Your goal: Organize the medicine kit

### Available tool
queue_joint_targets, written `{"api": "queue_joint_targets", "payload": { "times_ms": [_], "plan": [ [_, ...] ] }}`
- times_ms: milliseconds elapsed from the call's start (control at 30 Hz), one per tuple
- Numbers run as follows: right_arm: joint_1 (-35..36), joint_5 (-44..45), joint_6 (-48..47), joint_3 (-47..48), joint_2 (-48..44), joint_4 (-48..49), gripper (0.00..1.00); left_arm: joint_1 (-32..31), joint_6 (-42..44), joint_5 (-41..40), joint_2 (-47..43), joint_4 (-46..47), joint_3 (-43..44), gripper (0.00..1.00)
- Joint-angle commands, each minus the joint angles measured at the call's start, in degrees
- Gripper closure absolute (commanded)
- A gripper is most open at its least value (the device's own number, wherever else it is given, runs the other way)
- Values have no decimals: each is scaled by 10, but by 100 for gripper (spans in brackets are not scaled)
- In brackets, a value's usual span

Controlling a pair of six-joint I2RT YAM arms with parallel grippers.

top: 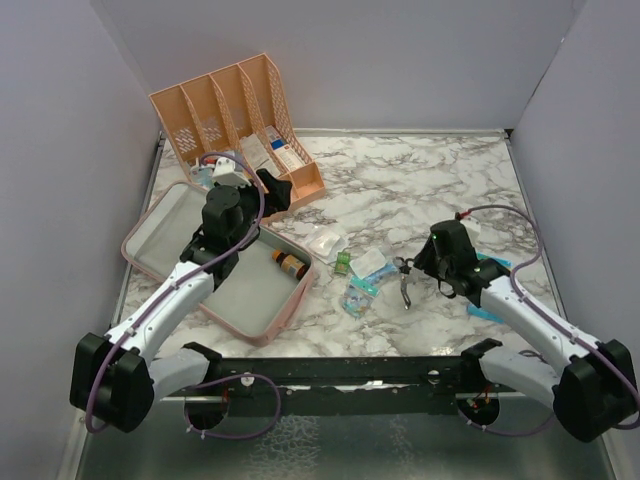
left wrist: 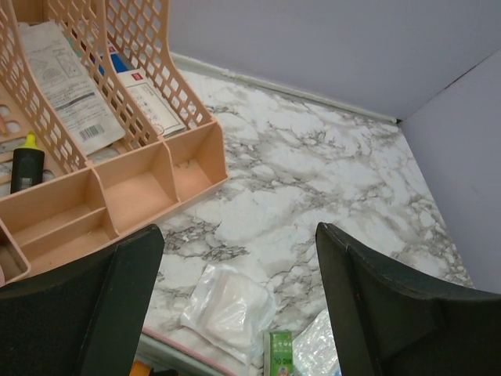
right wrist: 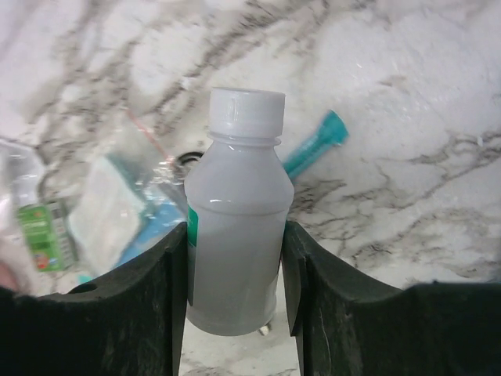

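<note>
The medicine kit (top: 150,228) lies open at the left, a flat pink case with a pale grey-green lining and an amber bottle (top: 290,263) inside. Its pink edge (left wrist: 188,351) shows at the bottom of the left wrist view. My left gripper (top: 275,188) (left wrist: 239,235) hangs open and empty above the kit's far corner, by the front of the peach organizer. My right gripper (top: 420,265) (right wrist: 235,229) is shut on a white bottle (right wrist: 235,251) with a white cap and a green label edge. Both fingers press its sides. The top view hides this bottle under the gripper.
A peach slotted desk organizer (top: 240,120) (left wrist: 141,180) holds boxes and leaflets at the back left. Between the arms lie a white pouch (top: 325,240), a small green box (top: 343,262) (left wrist: 279,352) (right wrist: 43,235), clear packets (top: 370,262) (right wrist: 109,211) and a teal stick (right wrist: 317,145). Grey walls enclose the table.
</note>
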Motion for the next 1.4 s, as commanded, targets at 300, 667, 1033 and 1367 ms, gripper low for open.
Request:
{"api": "queue_joint_targets", "payload": {
  "times_ms": [300, 667, 1033, 1367],
  "plan": [
    [-4, -261, -217, 124, -88, 111, 63, 0, 12, -6, -41, -9, 43, 18],
    [40, -399, -272, 223, 57, 206, 63, 0, 143, -48, -136, -38, 13, 18],
    [225, -312, -265, 255, 221, 278, 61, 0, 198, -145, -184, -55, -9, 18],
    [335, -325, -280, 308, 338, 289, 62, 1, 183, -216, -204, -60, -19, 18]
  ]
}}
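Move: The right gripper already holds the white bottle clear of the table. The open tray of the kit case has its middle about 38 cm to its left, 3 cm back and 6 cm lower. The amber bottle in the tray is roughly 31 cm left and 2 cm ahead; the green box 19 cm left, 2 cm ahead; the scissors 5 cm left, 2 cm back. From the left hand, the tray's middle is about 14 cm back, 5 cm left and 25 cm below. Carry the white bottle left about 32 cm with the right gripper: lift it some 17 cm as it starts across, then sink about 10 cm and draw back a little in over the tray, swinging the hand some 70 degrees counter-clockwise and keeping the grip. Meanwhile, take the empty left gripper left, up and slightly back, its fingers tipping upward and staying open. ##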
